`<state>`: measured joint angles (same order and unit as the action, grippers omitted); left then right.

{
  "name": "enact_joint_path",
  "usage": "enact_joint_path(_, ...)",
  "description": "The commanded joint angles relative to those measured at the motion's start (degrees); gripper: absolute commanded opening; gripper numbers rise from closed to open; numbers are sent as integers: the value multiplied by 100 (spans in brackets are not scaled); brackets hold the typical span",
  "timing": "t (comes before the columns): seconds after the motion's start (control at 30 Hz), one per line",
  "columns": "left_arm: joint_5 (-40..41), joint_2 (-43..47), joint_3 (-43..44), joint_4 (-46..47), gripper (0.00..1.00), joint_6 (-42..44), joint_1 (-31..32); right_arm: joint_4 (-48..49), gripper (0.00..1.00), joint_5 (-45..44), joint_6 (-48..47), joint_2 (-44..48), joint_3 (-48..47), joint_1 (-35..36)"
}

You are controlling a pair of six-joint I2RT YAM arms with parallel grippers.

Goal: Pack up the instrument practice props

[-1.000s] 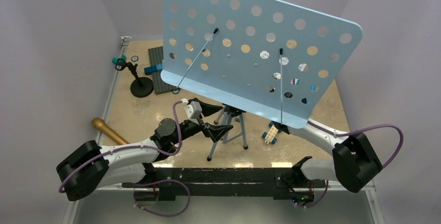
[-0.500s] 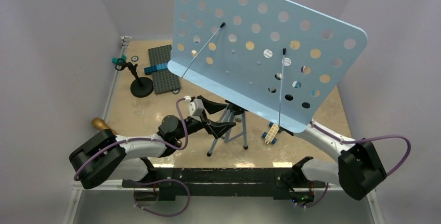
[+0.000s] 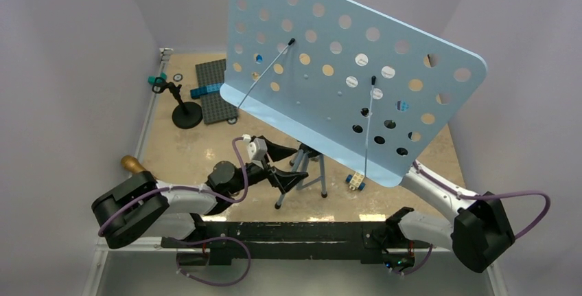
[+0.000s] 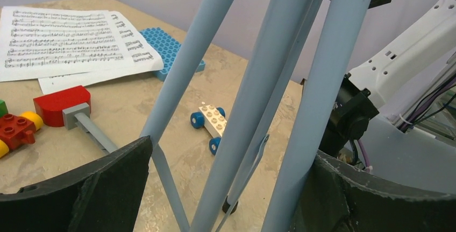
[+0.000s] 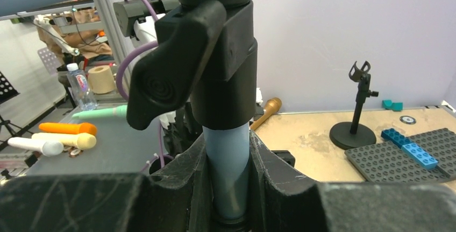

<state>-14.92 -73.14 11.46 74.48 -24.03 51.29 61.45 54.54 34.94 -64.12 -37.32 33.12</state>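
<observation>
The light-blue perforated music stand (image 3: 357, 69) stands mid-table, its plate tilted and hiding much of the table behind it. My right gripper (image 5: 228, 178) is shut on its light-blue pole (image 5: 228, 151), just below the black clamp knob; the plate hides this gripper in the top view. My left gripper (image 3: 294, 165) (image 4: 226, 189) is open, with the tripod legs (image 4: 258, 97) between its fingers. White sheet-music pages (image 4: 59, 41) lie behind the legs. The gold-brown microphone (image 3: 134, 165) (image 5: 266, 111) lies at the left edge. The black mic stand (image 3: 185, 110) (image 5: 357, 119) stands upright at the back left.
A grey baseplate (image 3: 214, 93) carrying a blue brick (image 3: 202, 92) lies beside the mic stand. A white wheeled brick (image 3: 355, 181) (image 4: 211, 123) sits near the tripod. A blue baseplate (image 4: 169, 46) and red bricks (image 4: 59, 103) lie by the pages. Walls close in left and right.
The stand's plate has swung right and tipped, and the tripod has shifted slightly. My left gripper stays around the legs, a little nearer the table's front. The right elbow moved right.
</observation>
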Motion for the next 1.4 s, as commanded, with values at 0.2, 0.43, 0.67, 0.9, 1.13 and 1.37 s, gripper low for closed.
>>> enact_joint_path(0.2, 539, -357, 440, -97, 100, 347, 59, 538, 0, 1114, 1857, -601, 324, 98)
enact_joint_path(0.43, 1098, -93, 283, 196, 100, 713, 57, 307, 0, 1229, 1750, -458, 355, 107)
enact_joint_path(0.67, 970, 1173, 178, -994, 100, 1367, 57, 246, 0, 1377, 1764, -429, 307, 106)
enact_joint_path(0.9, 398, 715, 715, -1288, 100, 1652, -10, 786, 0, 1727, 2255, -653, 180, 151)
enact_joint_path(1.13, -117, -128, 1192, -1018, 98, 1550, -21, 1083, 0, 1893, 2523, -789, 47, 332)
enact_joint_path(1.37, -395, -294, 1223, -1069, 56, 1339, -20, 1074, 0, 1801, 2514, -680, 71, 335)
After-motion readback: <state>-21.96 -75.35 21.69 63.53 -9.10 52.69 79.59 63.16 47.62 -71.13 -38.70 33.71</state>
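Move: The music stand's partly folded tripod legs stand about 3 cm to the right of the left hand, level with it fore and aft, their middle some 3 cm lower. From that hand the brick car is about 17 cm right and 3 cm back, and the toy hammer 9 cm right and 9 cm ahead, both roughly 18 cm below. The right hand still grips the post, with the legs some 18 cm straight below. After a small rise, the left hand reaches about 4 cm right around the tripod legs and starts closing. ##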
